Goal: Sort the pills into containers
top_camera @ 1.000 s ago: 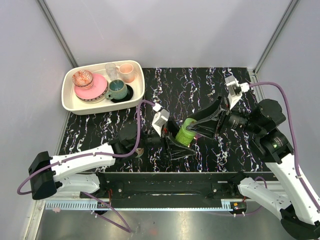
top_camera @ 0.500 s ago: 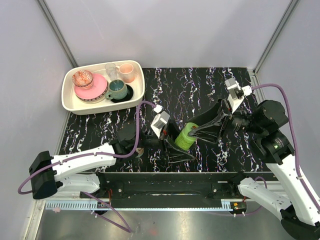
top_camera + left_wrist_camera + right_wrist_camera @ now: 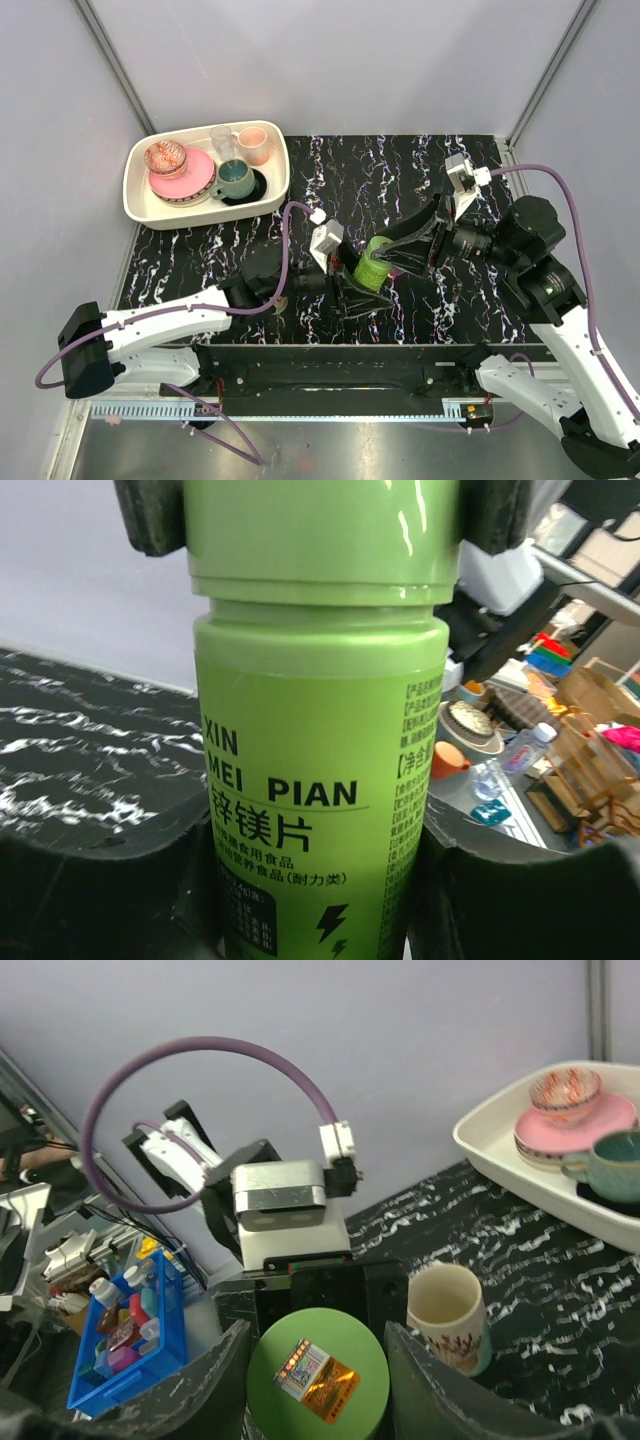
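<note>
A lime-green bottle hangs tilted above the middle of the black table, held between both arms. My left gripper is shut on its body; in the left wrist view its label fills the gap between my black fingers. My right gripper is shut on the darker green cap, which carries a gold sticker. Its pads press both sides of the cap. The pills are out of view.
A beige mug stands on the table just beside the left arm's wrist. A white tray at the back left holds pink plates, a teal cup and a pink cup.
The bottle and both grippers dipped slightly toward the near edge, then came back up. Both grips are unchanged.
</note>
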Motion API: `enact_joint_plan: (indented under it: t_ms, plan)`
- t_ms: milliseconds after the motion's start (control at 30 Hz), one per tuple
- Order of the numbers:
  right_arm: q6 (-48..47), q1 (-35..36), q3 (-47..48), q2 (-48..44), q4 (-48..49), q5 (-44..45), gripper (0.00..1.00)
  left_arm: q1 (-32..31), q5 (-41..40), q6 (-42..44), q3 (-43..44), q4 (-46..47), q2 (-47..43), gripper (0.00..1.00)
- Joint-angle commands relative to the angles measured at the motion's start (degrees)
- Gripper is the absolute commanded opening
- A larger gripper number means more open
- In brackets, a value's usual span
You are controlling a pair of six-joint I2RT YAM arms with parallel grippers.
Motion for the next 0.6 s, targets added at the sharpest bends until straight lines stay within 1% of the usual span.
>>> enact_joint_plan:
  t_ms: [0,133,233,267,333,367,433,567]
  plan:
    - [-1.6,0.9,0.8,1.5,-10.9,-0.1,0.00,0.8,-14.0,5.5,6.3,-2.0,-2.6,0.00]
    - [-1.9,0.8,2.7,3.0,-15.6,2.0,0.00,0.8,-18.4,7.7,7.0,-5.9,-3.2,0.00]
    - [-1.9,0.9,4.1,4.3,-18.7,5.9,0.00,0.8,-21.8,9.4,7.7,-8.7,-3.3,0.00]
    - [-1.9,0.9,5.1,5.0,-19.5,8.3,0.00,0.8,-24.3,10.8,8.2,-11.4,-3.2,0.00]
    - [-2.0,0.9,6.2,5.5,-21.9,10.9,0.00,0.8,-26.9,12.1,9.1,-13.8,-3.6,0.00]
    - [-2.2,1.0,7.0,6.0,-22.5,12.9,0.00,0.8,-29.8,13.0,9.2,-15.4,-3.8,0.00]
    - [-1.6,1.0,7.5,6.4,-23.2,14.8,0.00,0.8,-32.2,14.0,9.7,-16.8,-4.1,0.00]
    - [1.2,1.0,7.8,8.5,-23.1,19.6,0.00,0.8,-39.6,18.9,11.8,-22.3,-3.3,0.00]
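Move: The green bottle hangs between both hands, leaning slightly forward. Its cap, in the right fingers, is about 5 cm ahead of and 8 cm above the left hand; the bottle body, in the left fingers, is some 4 cm back from and 8 cm below the right hand. From the left hand, the pink pill box lies on the table roughly 17 cm ahead, 6 cm right and 33 cm down; the mug is about 11 cm ahead, 22 cm left and 31 cm down. The green bottle's cap is twisted clockwise against its body, roughly 40 degrees between the two grips: the left hand keeps the body pinched and turns counter-clockwise, rolling its fingers downward, while the right keeps the cap and turns clockwise, tipping down. Both carry the bottle steadily forward about 7 cm and down 4 to 5 cm, towards the pill box. ##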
